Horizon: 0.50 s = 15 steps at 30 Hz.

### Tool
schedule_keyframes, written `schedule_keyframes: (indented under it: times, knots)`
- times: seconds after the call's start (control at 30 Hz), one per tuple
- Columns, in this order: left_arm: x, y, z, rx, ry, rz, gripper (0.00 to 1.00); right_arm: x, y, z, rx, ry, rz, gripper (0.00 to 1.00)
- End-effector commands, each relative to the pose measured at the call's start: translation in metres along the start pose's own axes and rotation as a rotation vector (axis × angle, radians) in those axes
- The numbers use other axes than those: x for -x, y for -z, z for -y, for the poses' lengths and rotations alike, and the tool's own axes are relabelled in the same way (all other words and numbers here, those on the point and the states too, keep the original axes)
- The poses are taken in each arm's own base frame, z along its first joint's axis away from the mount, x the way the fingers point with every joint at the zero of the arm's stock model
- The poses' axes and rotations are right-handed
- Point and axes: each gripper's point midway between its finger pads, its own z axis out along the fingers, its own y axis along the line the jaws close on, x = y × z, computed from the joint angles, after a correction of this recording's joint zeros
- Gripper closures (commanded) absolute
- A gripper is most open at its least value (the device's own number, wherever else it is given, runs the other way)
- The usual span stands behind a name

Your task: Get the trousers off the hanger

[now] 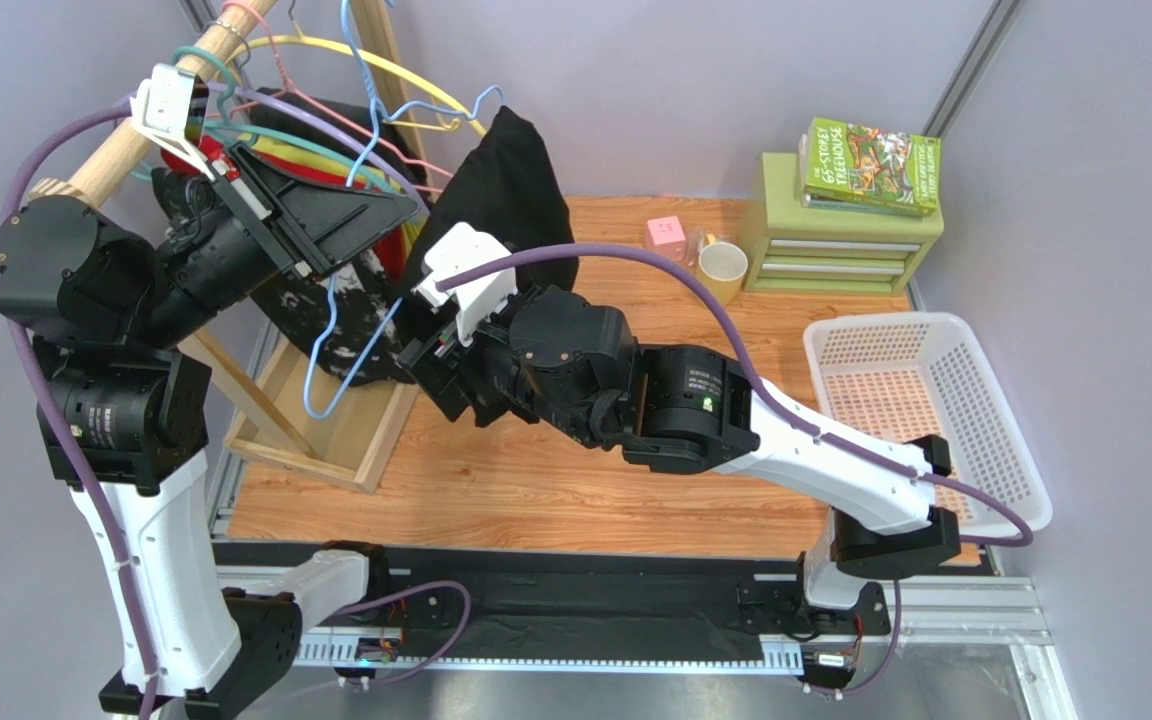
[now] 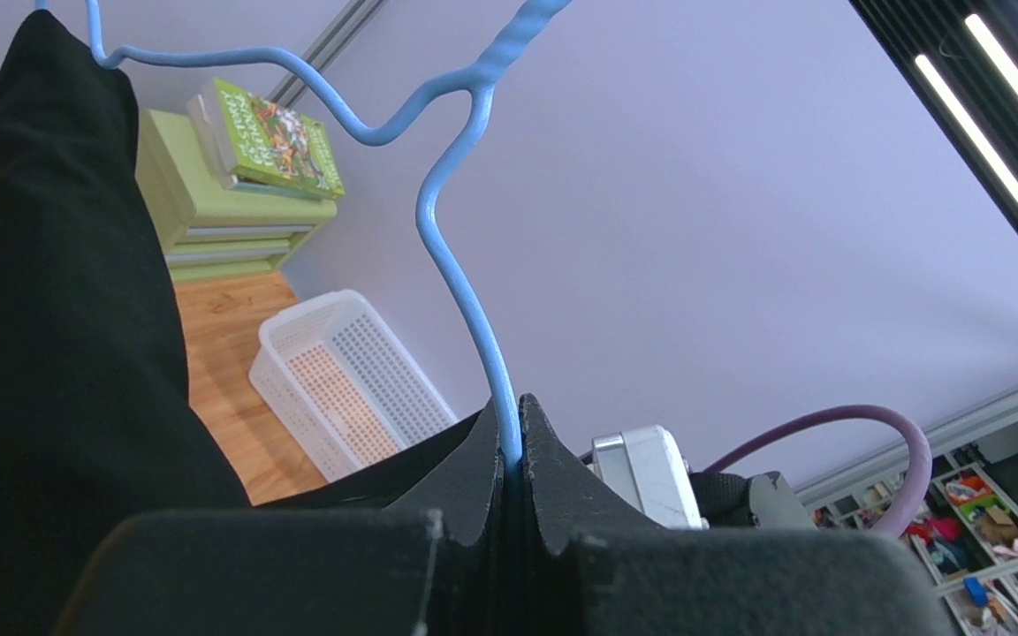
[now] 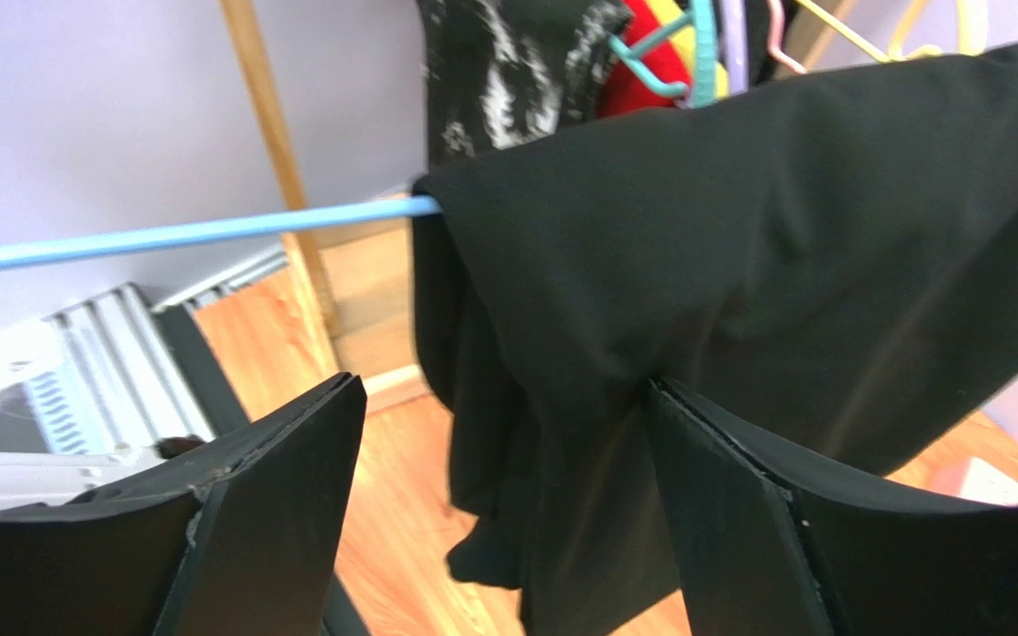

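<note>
The black trousers (image 1: 500, 188) hang draped over the light-blue hanger (image 2: 455, 225), above the table's back left. My left gripper (image 2: 514, 451) is shut on the hanger's wire below its bends; from above that gripper (image 1: 394, 225) sits just left of the cloth. In the left wrist view the trousers (image 2: 50, 331) fill the left side. My right gripper (image 3: 501, 451) is open, level with the hanging folds of the trousers (image 3: 767, 225). The cloth touches the right finger (image 3: 727, 490). The hanger's bar (image 3: 183, 236) runs left out of the fabric. From above, the right gripper (image 1: 432, 353) is in front of the trousers.
A wooden rack (image 1: 312, 435) at the left carries several other hangers, a black garment with white splotches (image 3: 514, 66) and a red garment (image 3: 634, 53). A white basket (image 1: 928, 405) stands at the right. A green drawer unit (image 1: 838, 225) with a book (image 1: 871, 162) and a cup (image 1: 722, 264) are at the back.
</note>
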Motion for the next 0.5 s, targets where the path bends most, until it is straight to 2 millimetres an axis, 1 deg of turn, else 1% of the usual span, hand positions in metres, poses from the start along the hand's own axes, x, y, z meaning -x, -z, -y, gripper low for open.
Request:
schedule_keyframes:
  times: [0.0,0.03,0.07,0.1,0.13,0.17,0.23,0.27,0.33,0.47]
  knots:
    - [0.014,0.01,0.043,-0.121,-0.172,0.08,1.0,0.009,0.013,0.032,-0.101,0.06,0.011,0.2]
    - [0.014,0.01,0.044,-0.125,-0.173,0.077,1.0,0.002,0.012,0.033,-0.099,0.07,-0.002,0.2]
    - [0.014,0.01,0.044,-0.125,-0.172,0.077,1.0,0.0,0.012,0.033,-0.092,0.076,-0.004,0.21]
    - [0.014,0.01,0.045,-0.127,-0.171,0.078,1.0,-0.003,0.013,0.031,-0.083,0.079,-0.006,0.21]
    - [0.015,0.01,0.045,-0.126,-0.173,0.077,1.0,-0.001,0.018,0.034,-0.082,0.077,0.0,0.21]
    - [0.015,0.01,0.046,-0.128,-0.174,0.077,1.0,-0.013,0.015,0.032,-0.081,0.09,-0.022,0.22]
    - [0.015,0.011,0.047,-0.129,-0.174,0.079,1.0,-0.021,0.015,0.034,-0.094,0.088,-0.033,0.21]
    - [0.015,0.01,0.046,-0.128,-0.173,0.08,1.0,-0.03,0.011,0.033,-0.098,0.094,-0.047,0.21]
    - [0.016,0.01,0.047,-0.13,-0.176,0.08,1.0,-0.034,0.007,0.031,-0.103,0.089,-0.049,0.21]
    - [0.015,0.01,0.046,-0.129,-0.172,0.075,1.0,-0.033,-0.005,0.022,-0.086,0.07,-0.036,0.19]
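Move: The black trousers still drape over the blue hanger, their middle about 10 cm ahead of the open right hand, 4 cm to its right and nearly level. The hanger's bare lower bar lies some 8 cm left, 5 cm ahead and 6 cm higher; the black-and-white garment about 14 cm left and 8 cm ahead. From the left hand, gripping the hanger, the trousers' middle is some 6 cm ahead, 7 cm right and 15 cm down. No cloth is held between the right hand's wide-open fingers; they draw clear below the trousers. The hand sinks about 5 cm, moving first slightly forward and some 2.5 cm right, while its fingers tip down roughly 10 degrees. The left fingers keep their shut grip on the hanger and stay in place. ##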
